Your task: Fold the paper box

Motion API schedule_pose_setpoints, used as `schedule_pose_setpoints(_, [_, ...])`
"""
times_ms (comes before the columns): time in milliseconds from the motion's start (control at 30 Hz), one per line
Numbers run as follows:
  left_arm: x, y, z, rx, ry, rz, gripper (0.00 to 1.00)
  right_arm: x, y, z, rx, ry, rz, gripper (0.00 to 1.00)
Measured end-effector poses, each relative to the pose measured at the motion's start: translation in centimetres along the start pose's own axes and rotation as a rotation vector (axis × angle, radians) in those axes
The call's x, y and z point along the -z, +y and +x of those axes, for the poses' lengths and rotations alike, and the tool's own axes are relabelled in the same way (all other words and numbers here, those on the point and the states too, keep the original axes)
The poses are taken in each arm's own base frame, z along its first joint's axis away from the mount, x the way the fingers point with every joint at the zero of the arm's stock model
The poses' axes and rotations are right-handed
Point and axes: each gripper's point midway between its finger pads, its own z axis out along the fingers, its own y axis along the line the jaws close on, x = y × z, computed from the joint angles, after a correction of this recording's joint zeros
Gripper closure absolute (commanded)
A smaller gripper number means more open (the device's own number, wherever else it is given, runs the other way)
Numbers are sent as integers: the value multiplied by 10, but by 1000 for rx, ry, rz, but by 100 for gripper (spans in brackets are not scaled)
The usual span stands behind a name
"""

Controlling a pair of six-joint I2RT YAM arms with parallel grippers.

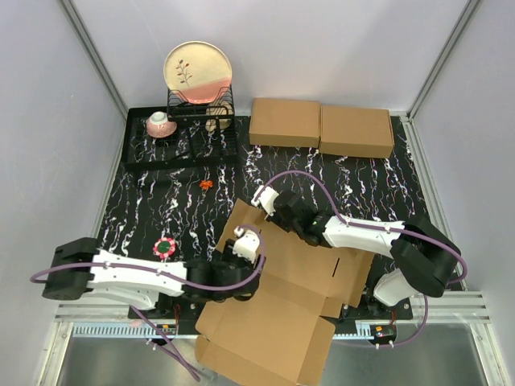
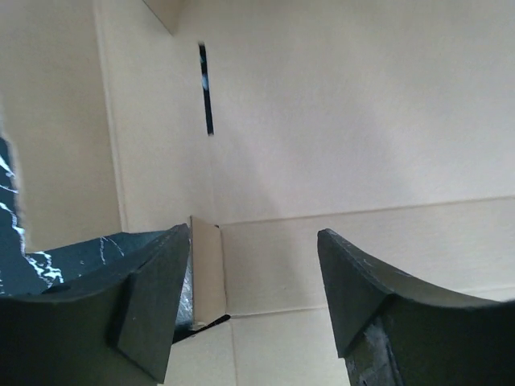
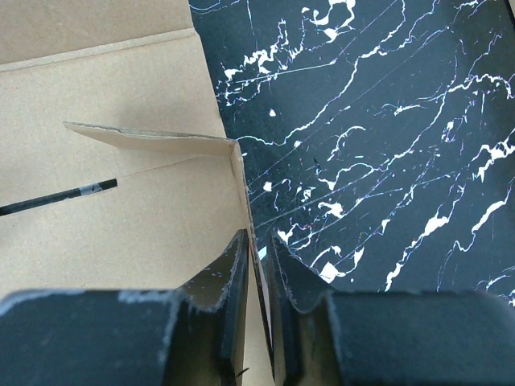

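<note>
The paper box (image 1: 278, 310) is a large brown creased cardboard sheet lying unfolded at the table's near middle, hanging over the front edge. My right gripper (image 1: 272, 203) is shut on the sheet's far flap edge (image 3: 245, 211), which stands upright between the jaws in the right wrist view. My left gripper (image 1: 241, 241) is open over the sheet's left side; in the left wrist view its fingers (image 2: 153, 289) straddle a small tab (image 2: 205, 269) and a slot (image 2: 206, 88) in the cardboard, holding nothing.
Two flat brown cardboard boxes (image 1: 320, 127) lie side by side at the back. A black dish rack (image 1: 181, 133) with a plate (image 1: 198, 71) and a pink cup (image 1: 159, 122) stands back left. A small red-green ring (image 1: 166, 247) and an orange bit (image 1: 206, 184) lie on the black marble mat (image 1: 145, 209).
</note>
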Motion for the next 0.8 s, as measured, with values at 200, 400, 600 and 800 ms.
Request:
schedule_pose_setpoints(200, [34,12,-59,133,-158,24,21,0,0,0,1,0,1,82])
schedule_pose_setpoints(400, [71,52,-109,314,-341,-7,12,6,-3,-8,29,-20,27,84])
schedule_pose_setpoints(600, [71,118,-125,480,-429,-203,11,21,-14,-23,112,-73,121,85])
schedule_pose_setpoints(800, [51,152,-108,520,-398,-331,11,40,-21,-37,249,-121,236,85])
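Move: Ahead of the left hand by about 12 cm, 8 cm to its left and some 4 cm lower, lies the left side flap of the paper box. The far wall, where the right fingers pinch it, is about 15 cm ahead of the left hand and 1 cm to its right. A red-and-white round pad lies some 21 cm left and 6 cm forward of the left hand. From the right hand the side flap is about 8 cm left and 2 cm back. Pulling up off the box, the left hand climbs about 14 cm, swings left and forward to the side flap's outer side, then sinks roughly 3 cm; it turns some 35 degrees counter-clockwise, dips its left side and opens its fingers further. The right hand keeps its pinch on the far wall and, after a pause, raises it about 6 cm, tipping its fingers upward. ##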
